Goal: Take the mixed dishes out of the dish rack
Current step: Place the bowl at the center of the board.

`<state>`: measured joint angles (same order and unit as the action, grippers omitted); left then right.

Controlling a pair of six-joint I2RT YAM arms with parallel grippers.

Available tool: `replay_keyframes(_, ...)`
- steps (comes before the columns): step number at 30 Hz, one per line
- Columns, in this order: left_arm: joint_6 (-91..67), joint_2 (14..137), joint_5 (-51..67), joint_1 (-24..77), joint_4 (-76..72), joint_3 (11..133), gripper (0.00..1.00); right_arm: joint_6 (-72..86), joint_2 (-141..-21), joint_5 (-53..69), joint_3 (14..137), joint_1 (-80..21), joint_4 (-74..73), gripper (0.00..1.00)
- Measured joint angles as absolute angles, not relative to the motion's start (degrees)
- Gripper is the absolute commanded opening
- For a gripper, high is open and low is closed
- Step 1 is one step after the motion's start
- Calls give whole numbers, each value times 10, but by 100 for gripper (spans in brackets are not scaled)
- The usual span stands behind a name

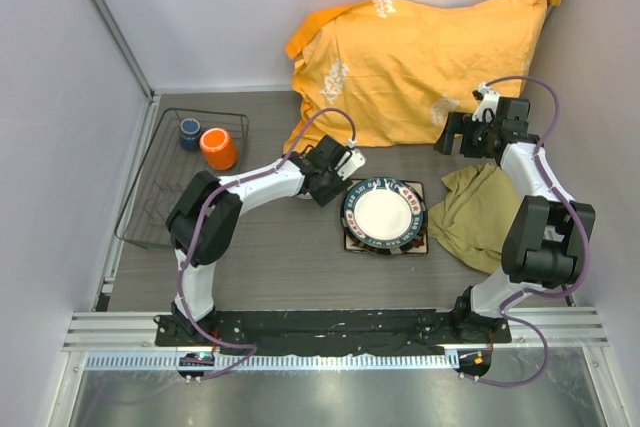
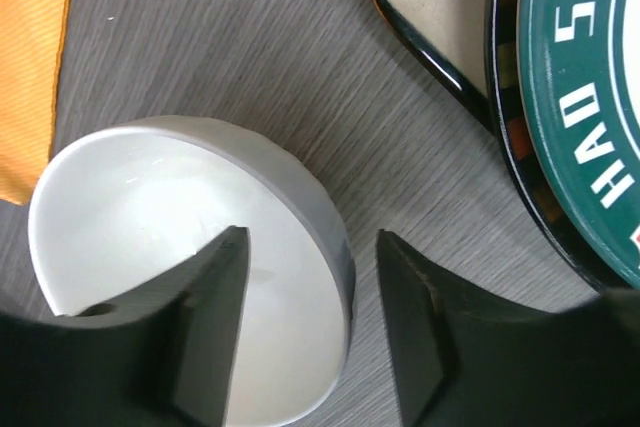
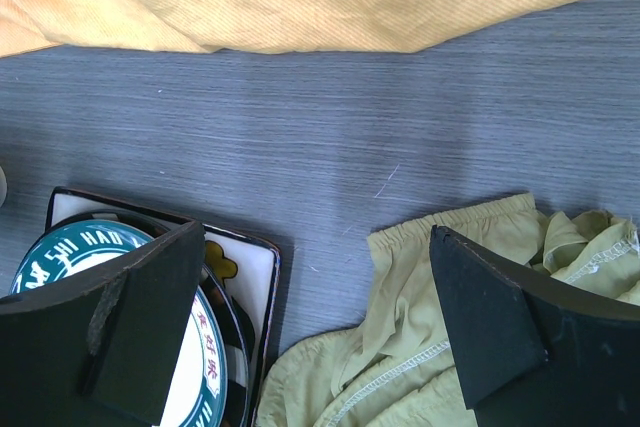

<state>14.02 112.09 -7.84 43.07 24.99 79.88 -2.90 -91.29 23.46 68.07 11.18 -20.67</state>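
Note:
The dish rack [image 1: 150, 197] stands at the left with the orange mug [image 1: 218, 148] and the small dark blue cup [image 1: 189, 133] in its far end. The round dark-rimmed plate [image 1: 384, 213] lies on the square plate [image 1: 352, 243] at the table's middle. In the left wrist view the white bowl [image 2: 130, 217] sits upright on the table beside those plates [image 2: 580, 97]. My left gripper [image 2: 310, 247] is open and straddles its rim, one finger inside and one outside, with a gap to the rim. My right gripper [image 3: 318, 237] hangs open and empty above the table.
A large orange cloth [image 1: 420, 57] is bunched at the back. A crumpled olive-green cloth [image 1: 475, 212] lies right of the plates, under the right arm. Walls close in the table on the left, back and right.

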Motion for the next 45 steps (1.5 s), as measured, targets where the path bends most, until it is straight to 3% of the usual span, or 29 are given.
replay_keyframes(4, 143, 1113, -87, 431, 249, 799, 75, -29, -917, 235, 681, 112, -207, 100)
replay_keyframes(9, 142, 1079, -97, 431, 249, 799, 82, -29, -919, 234, 683, 112, -207, 100)
replay_keyframes(13, 140, 1033, -107, 431, 249, 799, 100, -29, -919, 234, 683, 112, -208, 100)
replay_keyframes(22, 133, 928, -106, 385, 233, 798, 100, -29, -920, 233, 683, 112, -208, 100)
replay_keyframes(35, 96, 844, -48, 146, 241, 780, 100, -29, -920, 233, 683, 112, -209, 100)
replay_keyframes(45, 81, 891, 4, -10, 247, 811, 99, -29, -921, 233, 683, 112, -209, 100)
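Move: Straddling the near-right rim of the white bowl, the left hand is already letting go; the bowl's middle is about 4 cm ahead, 4 cm left and slightly lower. The blue mug in the dish rack lies some 32 cm left and 15 cm ahead, the orange mug 25 cm left and 11 cm ahead, both near hand height. The board with plates is 14 cm right, 5 cm back. From the right hand, the blue mug is roughly 60 cm left, 4 cm ahead and 9 cm lower. Opening its half-open fingers the rest of the way, the left hand lifts off the white bowl's rim nearly straight up, then swings left about 30 cm across to above the rack's two mugs, ending around 19 cm higher and 9 cm farther forward. On the way the wrist turns some 40 degrees counter-clockwise and the fingers tip up to point more forward. ##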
